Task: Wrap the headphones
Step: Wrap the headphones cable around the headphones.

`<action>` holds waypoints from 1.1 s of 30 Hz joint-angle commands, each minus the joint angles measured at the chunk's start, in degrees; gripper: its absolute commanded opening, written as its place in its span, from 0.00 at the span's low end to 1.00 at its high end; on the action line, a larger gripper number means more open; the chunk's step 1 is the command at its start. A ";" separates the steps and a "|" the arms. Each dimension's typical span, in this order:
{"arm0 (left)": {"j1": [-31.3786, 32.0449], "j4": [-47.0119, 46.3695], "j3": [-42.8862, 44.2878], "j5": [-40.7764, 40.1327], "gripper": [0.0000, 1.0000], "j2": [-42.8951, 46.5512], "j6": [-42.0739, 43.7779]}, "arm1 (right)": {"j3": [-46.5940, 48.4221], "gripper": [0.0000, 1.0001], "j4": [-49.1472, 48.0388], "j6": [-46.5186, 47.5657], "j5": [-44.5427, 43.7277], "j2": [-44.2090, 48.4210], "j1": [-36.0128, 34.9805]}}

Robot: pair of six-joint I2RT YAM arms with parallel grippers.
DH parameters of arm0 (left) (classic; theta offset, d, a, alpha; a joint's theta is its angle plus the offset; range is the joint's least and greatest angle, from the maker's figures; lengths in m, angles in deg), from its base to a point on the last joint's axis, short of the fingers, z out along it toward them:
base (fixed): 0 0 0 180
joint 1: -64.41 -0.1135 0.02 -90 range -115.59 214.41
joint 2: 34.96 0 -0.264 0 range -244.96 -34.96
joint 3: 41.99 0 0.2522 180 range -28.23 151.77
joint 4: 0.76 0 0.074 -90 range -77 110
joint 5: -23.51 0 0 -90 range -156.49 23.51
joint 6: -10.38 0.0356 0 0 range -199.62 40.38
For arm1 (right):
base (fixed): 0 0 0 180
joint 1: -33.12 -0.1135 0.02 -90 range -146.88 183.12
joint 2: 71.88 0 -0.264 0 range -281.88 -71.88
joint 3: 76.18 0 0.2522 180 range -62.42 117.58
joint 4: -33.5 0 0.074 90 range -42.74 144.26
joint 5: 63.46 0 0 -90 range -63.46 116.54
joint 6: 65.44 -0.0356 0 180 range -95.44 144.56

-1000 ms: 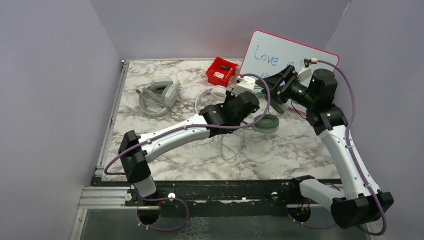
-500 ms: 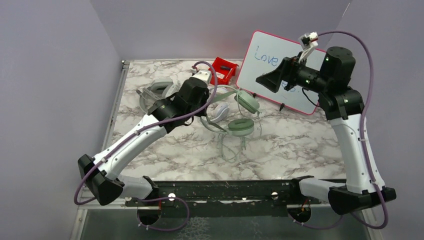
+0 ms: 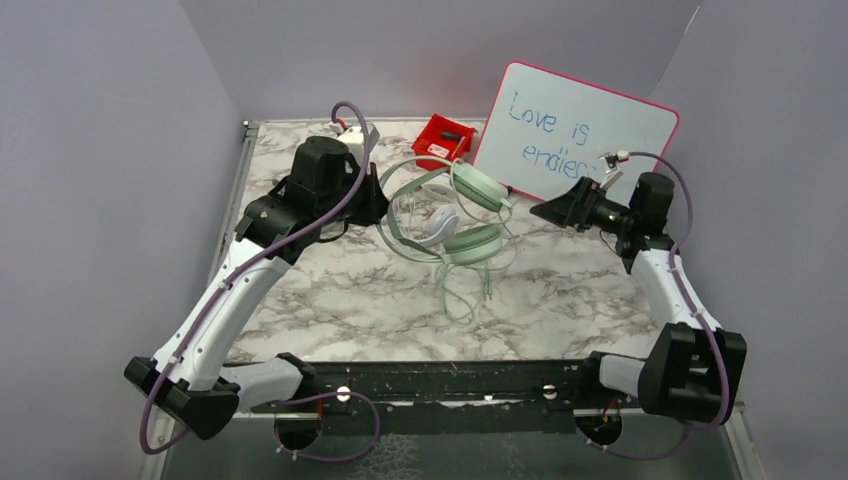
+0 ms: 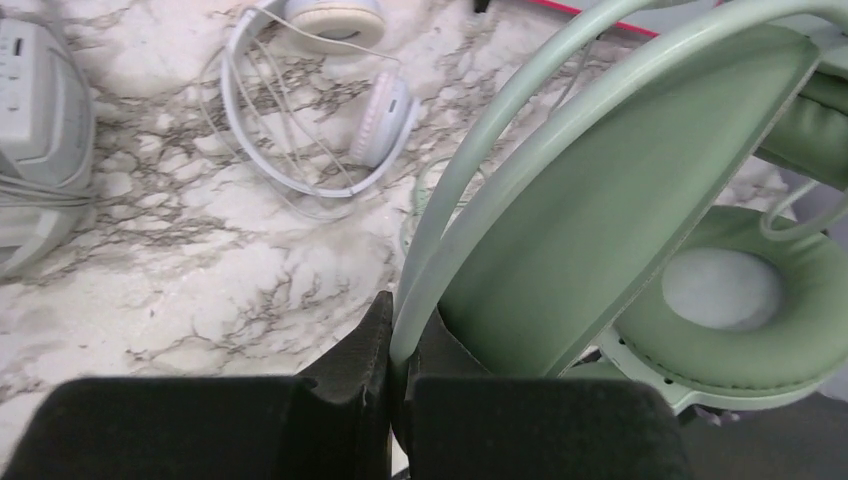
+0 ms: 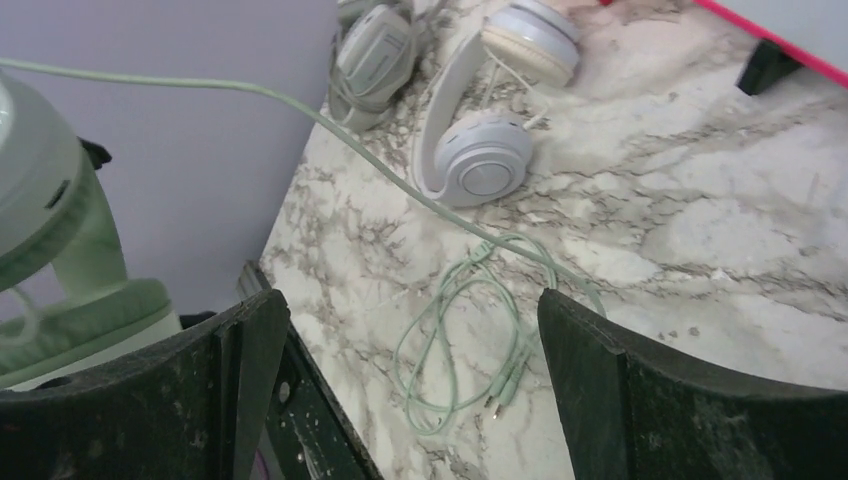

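Observation:
My left gripper (image 3: 382, 205) (image 4: 400, 322) is shut on the headband of the pale mint headphones (image 3: 468, 212) (image 4: 620, 190) and holds them lifted over the table's middle. Their thin mint cable (image 3: 463, 288) (image 5: 470, 330) trails down and lies in loops on the marble. White headphones (image 3: 436, 222) (image 4: 330, 110) (image 5: 480, 150) lie flat beneath and behind them. A grey-green pair (image 4: 30, 130) (image 5: 375, 50) lies at the back left, hidden by my left arm from above. My right gripper (image 3: 556, 212) (image 5: 412, 300) hangs open to the right, holding nothing.
A red bin (image 3: 441, 141) stands at the back. A pink-framed whiteboard (image 3: 590, 125) with blue writing leans against the back right wall. Purple walls close in the marble table (image 3: 330, 300) on three sides. A black rail (image 3: 450, 380) runs along the near edge.
My left arm has swung from the centre back to the left, carrying the mint headphones by the headband. My right gripper has opened, dropped lower and drawn back to the right.

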 commanded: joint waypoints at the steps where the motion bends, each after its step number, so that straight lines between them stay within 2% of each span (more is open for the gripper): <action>1: -0.07 -3.55 5.60 9.76 0.00 2.03 -5.15 | -5.73 1.00 -21.08 -6.92 7.72 2.79 -1.48; 2: -0.07 -3.58 6.13 10.09 0.00 1.95 -5.51 | -7.82 1.00 -25.18 -8.53 7.75 2.98 -2.50; 5: -0.08 -4.01 7.39 11.43 0.00 1.61 -6.26 | -9.17 1.00 -23.65 -3.86 4.46 0.85 -5.87; 9: -0.06 -4.34 8.23 12.28 0.00 1.43 -6.99 | -9.15 1.00 -28.86 -3.05 3.56 -3.65 -6.31; 14: -0.07 -4.93 8.53 13.21 0.00 1.85 -8.53 | -10.16 0.99 -45.70 -9.16 10.45 -9.00 -9.18; 18: -0.07 -4.99 9.35 13.85 0.00 1.56 -9.54 | -12.45 0.98 -53.04 -11.76 9.44 -11.55 -10.22; 22: -0.07 -5.73 9.96 13.09 0.00 1.49 -11.45 | -13.74 0.96 -51.96 -12.64 4.37 -13.54 -10.17; 25: -0.07 -6.13 11.30 10.52 0.00 1.25 -12.98 | -13.56 0.96 -45.46 -10.90 -0.05 -12.71 -10.17; 30: -0.11 -8.62 14.98 5.01 0.00 1.20 -16.38 | -9.87 0.98 -23.22 -6.12 -15.31 -6.41 -8.10; 33: -0.07 -11.09 17.53 2.71 0.00 0.71 -18.42 | -10.41 0.98 -24.26 -11.49 -13.09 -5.87 -1.68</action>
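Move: The right hand, open and empty, has the hanging strand of the green headphones cable about 7 cm to its left, level fore and aft, some 9 cm lower. From that hand the green ear cups are around 15 cm left, 2 cm back and 4 cm higher; the cable coil lies 14 cm left, 7 cm back and the white headphones 22 cm left, 6 cm ahead, both some 20 cm down. From the left hand, gripping the green headband, the strand is about 25 cm right, 5 cm ahead, 18 cm below. Raise the left gripper about 10 cm, easing a little right and back, rolling its left side down nearly 20 degrees while keeping the green headband pinched. Meanwhile sweep the open right gripper about 6 cm left beside the loose cable, turning it counter-clockwise, then bring it forward and back right as that turn unwinds, sinking some 5 cm overall; keep its fingers wide. ##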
